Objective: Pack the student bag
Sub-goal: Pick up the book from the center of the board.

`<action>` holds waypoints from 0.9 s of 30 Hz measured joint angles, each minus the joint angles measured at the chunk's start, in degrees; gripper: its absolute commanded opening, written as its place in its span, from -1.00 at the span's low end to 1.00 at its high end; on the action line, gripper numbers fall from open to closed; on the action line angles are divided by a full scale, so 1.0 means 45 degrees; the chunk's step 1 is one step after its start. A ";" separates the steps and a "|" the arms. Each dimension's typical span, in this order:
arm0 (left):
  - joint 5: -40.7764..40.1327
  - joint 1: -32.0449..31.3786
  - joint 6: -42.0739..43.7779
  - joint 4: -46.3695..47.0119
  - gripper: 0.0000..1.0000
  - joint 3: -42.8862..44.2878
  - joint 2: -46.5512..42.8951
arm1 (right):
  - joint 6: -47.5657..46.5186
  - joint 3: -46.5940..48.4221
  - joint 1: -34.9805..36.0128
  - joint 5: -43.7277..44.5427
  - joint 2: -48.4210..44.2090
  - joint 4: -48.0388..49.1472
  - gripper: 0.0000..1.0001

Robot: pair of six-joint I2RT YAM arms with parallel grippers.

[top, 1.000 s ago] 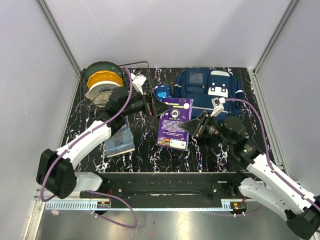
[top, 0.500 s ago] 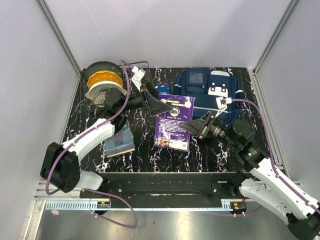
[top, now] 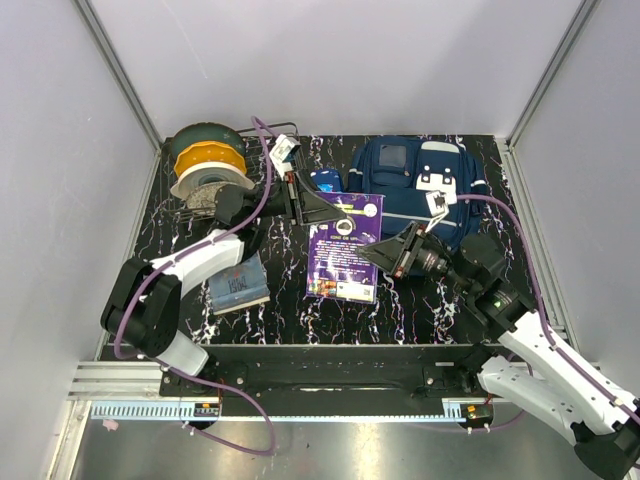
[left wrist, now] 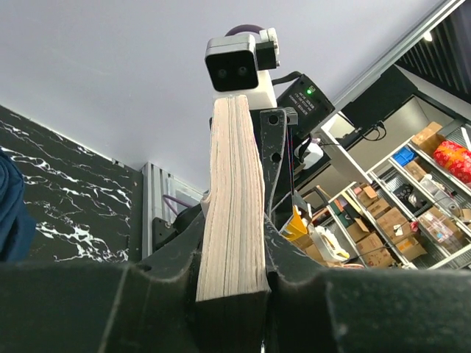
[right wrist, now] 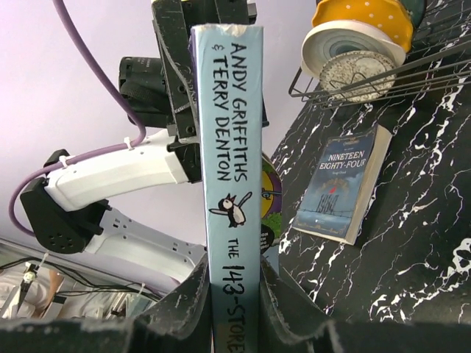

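A purple-covered book [top: 343,248] with a pale blue spine [right wrist: 234,147] is held above the table between both arms. My left gripper [top: 306,207] is shut on its upper left edge; the page block [left wrist: 232,198] sits clamped between the left gripper [left wrist: 232,283] jaws. My right gripper [top: 386,255] is shut on the spine side, and the right gripper [right wrist: 235,294] jaws press both covers. The student bag [top: 420,178], navy with white patches, lies at the back right behind the book; its edge [left wrist: 10,209] also shows in the left wrist view.
A wire basket [top: 262,140] with bowls and plates [top: 206,163] stands at the back left. A grey-blue paperback [top: 238,283] lies flat at front left, also seen as the paperback [right wrist: 342,184] in the right wrist view. A small glossy blue pencil case [top: 325,182] lies beside the bag.
My left gripper, open a moment ago, has closed on the book's upper left edge. The book has shifted slightly left; my right gripper kept its grip and followed.
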 measured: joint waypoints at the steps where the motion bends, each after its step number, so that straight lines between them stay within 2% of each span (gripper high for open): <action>1: -0.0005 0.0010 0.0005 0.0097 -1.00 0.0015 0.0000 | -0.0083 0.0107 0.0000 0.0005 0.0053 -0.0112 -0.46; 3: -0.0039 0.0034 0.0214 -0.0015 -1.00 0.0068 -0.0005 | -0.0253 0.0393 0.0000 0.0092 0.0175 -0.0471 0.07; 4: -0.0097 0.0039 0.0461 -0.0418 -1.00 0.0092 -0.0083 | -0.0282 0.0544 0.0000 0.0223 0.0228 -0.0699 0.71; 6: -0.0335 0.0010 0.1744 -0.1987 -1.00 0.0092 -0.0491 | -0.0398 0.0826 -0.0005 0.0933 0.0350 -0.1200 0.96; 11: -0.2652 -0.0155 0.5396 -0.7970 -1.00 0.0568 -0.1885 | -0.0364 0.0860 -0.0019 0.2803 -0.0092 -0.1885 1.00; 13: -0.3614 0.0005 0.5799 -0.9058 -1.00 0.0704 -0.2195 | -0.0194 0.0714 -0.0024 0.3405 -0.0418 -0.2113 0.99; 16: -0.4818 0.0432 0.5561 -0.9670 -1.00 0.0685 -0.2288 | 0.0311 0.0209 -0.0024 0.4065 -0.0806 -0.2302 0.99; 20: -0.6543 0.0782 0.4119 -0.9277 -1.00 -0.0053 -0.2273 | 0.1229 -0.0986 -0.0024 0.4333 -0.1064 -0.2030 0.99; 27: -0.7849 0.0738 0.2545 -0.8874 -1.00 -0.0389 -0.2191 | 0.2764 -0.2608 -0.0024 0.4362 -0.0743 -0.0743 0.99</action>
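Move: Both grippers already hold the purple treehouse book: its middle is about 4 cm right of, 5 cm behind and 3 cm below the left hand, and 5 cm left of and level with the right. The backpack lies some 23 cm ahead, 26 cm right and 30 cm below the left hand, or 27 cm ahead and 19 cm right of the right hand. From the left hand, the pencil case is about 24 cm straight ahead, and Nineteen Eighty-Four 22 cm left, 1 cm ahead, both far below. Keep the left fingers shut on the page edge of the purple book and open the right gripper wide off its spine. Carry the book forward about 11 cm with the left hand, slightly left and down, turning it some 40 degrees counter-clockwise. Draw the emptied right hand rightward and forward, then sink it about 9 cm, turning clockwise. ##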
